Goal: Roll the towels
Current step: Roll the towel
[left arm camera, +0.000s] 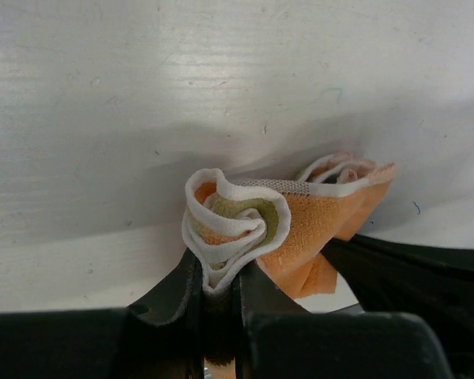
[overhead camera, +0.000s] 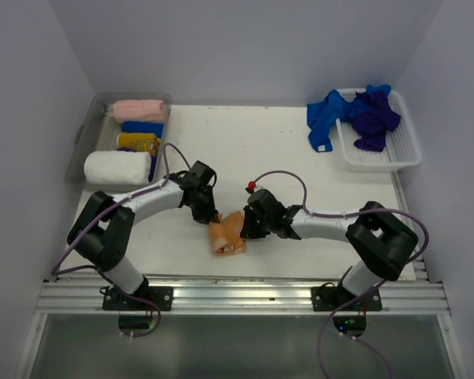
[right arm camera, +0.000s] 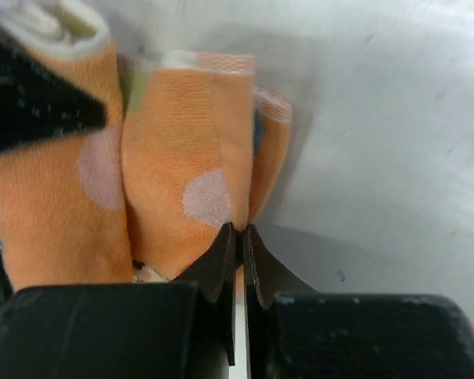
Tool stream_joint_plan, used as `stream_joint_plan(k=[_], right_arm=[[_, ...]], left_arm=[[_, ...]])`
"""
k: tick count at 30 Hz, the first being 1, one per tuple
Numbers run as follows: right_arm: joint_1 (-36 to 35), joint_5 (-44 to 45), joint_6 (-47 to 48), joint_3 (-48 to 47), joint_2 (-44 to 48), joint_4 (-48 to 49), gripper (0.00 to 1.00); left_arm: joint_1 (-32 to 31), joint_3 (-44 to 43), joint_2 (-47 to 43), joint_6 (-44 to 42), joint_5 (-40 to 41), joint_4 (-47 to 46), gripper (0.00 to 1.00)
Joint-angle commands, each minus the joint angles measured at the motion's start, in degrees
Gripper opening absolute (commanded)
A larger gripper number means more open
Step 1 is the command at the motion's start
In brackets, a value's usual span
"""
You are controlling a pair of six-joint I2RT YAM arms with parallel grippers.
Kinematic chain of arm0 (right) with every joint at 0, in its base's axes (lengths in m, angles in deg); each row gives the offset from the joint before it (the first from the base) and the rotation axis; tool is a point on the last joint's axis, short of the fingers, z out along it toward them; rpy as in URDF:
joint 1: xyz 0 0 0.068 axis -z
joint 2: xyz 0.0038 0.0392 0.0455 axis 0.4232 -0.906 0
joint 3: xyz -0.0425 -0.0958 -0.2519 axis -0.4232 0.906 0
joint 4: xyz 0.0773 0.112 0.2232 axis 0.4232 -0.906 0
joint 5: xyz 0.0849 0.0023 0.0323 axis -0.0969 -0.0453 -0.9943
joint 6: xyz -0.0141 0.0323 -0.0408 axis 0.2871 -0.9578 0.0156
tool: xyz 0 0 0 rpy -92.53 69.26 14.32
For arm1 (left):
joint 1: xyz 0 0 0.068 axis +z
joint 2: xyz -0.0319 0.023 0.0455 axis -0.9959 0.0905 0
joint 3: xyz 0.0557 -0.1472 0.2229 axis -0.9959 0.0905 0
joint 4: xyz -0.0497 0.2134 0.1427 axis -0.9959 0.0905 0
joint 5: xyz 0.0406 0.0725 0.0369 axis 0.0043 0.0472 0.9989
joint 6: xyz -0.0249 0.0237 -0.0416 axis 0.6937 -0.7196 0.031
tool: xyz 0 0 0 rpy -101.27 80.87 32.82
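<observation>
A peach-orange towel (overhead camera: 227,235) lies partly rolled on the white table, near the front edge between both arms. My left gripper (overhead camera: 212,217) is shut on its rolled, white-hemmed end (left arm camera: 221,229), pinched between the two black fingers (left arm camera: 220,292). My right gripper (overhead camera: 243,230) is shut on a thin fold of the same towel (right arm camera: 182,142), its fingertips (right arm camera: 241,230) pressed together on the cloth. A royal blue towel (overhead camera: 325,117) and a dark purple towel (overhead camera: 373,118) hang loose over the white basket (overhead camera: 403,154) at the back right.
A grey tray (overhead camera: 83,146) at the back left holds several rolled towels: pink (overhead camera: 138,109), blue (overhead camera: 142,127), yellow (overhead camera: 137,142) and white (overhead camera: 117,167). The aluminium rail (overhead camera: 237,296) runs along the near edge.
</observation>
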Motion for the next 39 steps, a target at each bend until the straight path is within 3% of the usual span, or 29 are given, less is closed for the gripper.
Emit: stream_joint_plan(k=[1, 11, 15, 20, 27, 28, 29, 31, 36, 39], right_arm=[[5.13, 0.67, 6.06, -3.19, -3.39, -4.17, 0.00], [8.66, -2.77, 23.10, -15.58, -11.47, -16.55, 0.00], [9.27, -0.31, 24.53, -16.56, -12.71, -19.02, 0.00], [9.36, 0.83, 22.68, -15.42, -10.52, -18.67, 0.00], [9.10, 1.10, 21.19, -13.75, -1.91, -18.76, 0.18], [8.92, 0.84, 21.01, -13.83, -1.46, -19.11, 0.22], [8.49, 0.92, 20.92, -14.01, -1.02, -19.37, 0.33], [8.13, 1.54, 20.31, -13.84, 1.25, -19.81, 0.40], [4.63, 6.97, 19.60, -15.23, 6.45, -21.48, 0.42], [-2.48, 13.92, 19.60, -18.75, 6.89, -23.85, 0.44]], left_arm=[[0.47, -0.93, -0.35, -7.69, -5.43, -2.94, 0.00], [0.47, -2.79, 2.99, -12.63, -9.22, -4.25, 0.00], [0.47, -3.13, 2.90, -12.37, -10.02, -5.84, 0.00], [0.47, -3.14, 3.78, -9.74, -3.87, -3.47, 0.00], [0.39, -1.12, 2.99, -4.99, -0.08, -2.41, 0.00], [0.39, -0.94, 2.90, -3.94, 0.09, -2.50, 0.00], [0.39, -0.68, 2.64, -3.50, 0.18, -2.59, 0.00], [0.39, -0.24, 2.72, -2.00, 0.44, -2.85, 0.00], [0.39, 0.21, 2.81, -0.24, -0.17, -3.47, 0.00], [0.39, 0.29, 2.72, -0.41, -0.35, -3.82, 0.00]])
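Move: Just left of the right hand, which already pinches the loose flap's outer edge, the flap's middle is about 3 cm left and 1 cm ahead; its far right corner is some 6 cm straight ahead, both about 1 cm lower. The rolled part's middle is some 7 cm left and 1 cm back. From the left hand, already gripping the roll's far end, the flap's middle is about 4 cm right, 3 cm back, and the rolled part's middle 1 cm right, 4 cm back, both slightly lower. Tugging forward about 5 cm, the shut right fingers run level along the flap's outer side towards its far corner, turning a little counter-clockwise; then they open, let the towel go and rise some 7 cm, drifting left. The left hand keeps its pinch on the roll's end, twists about 10 degrees clockwise and back, and ends 1 to 2 cm farther forward and right. ##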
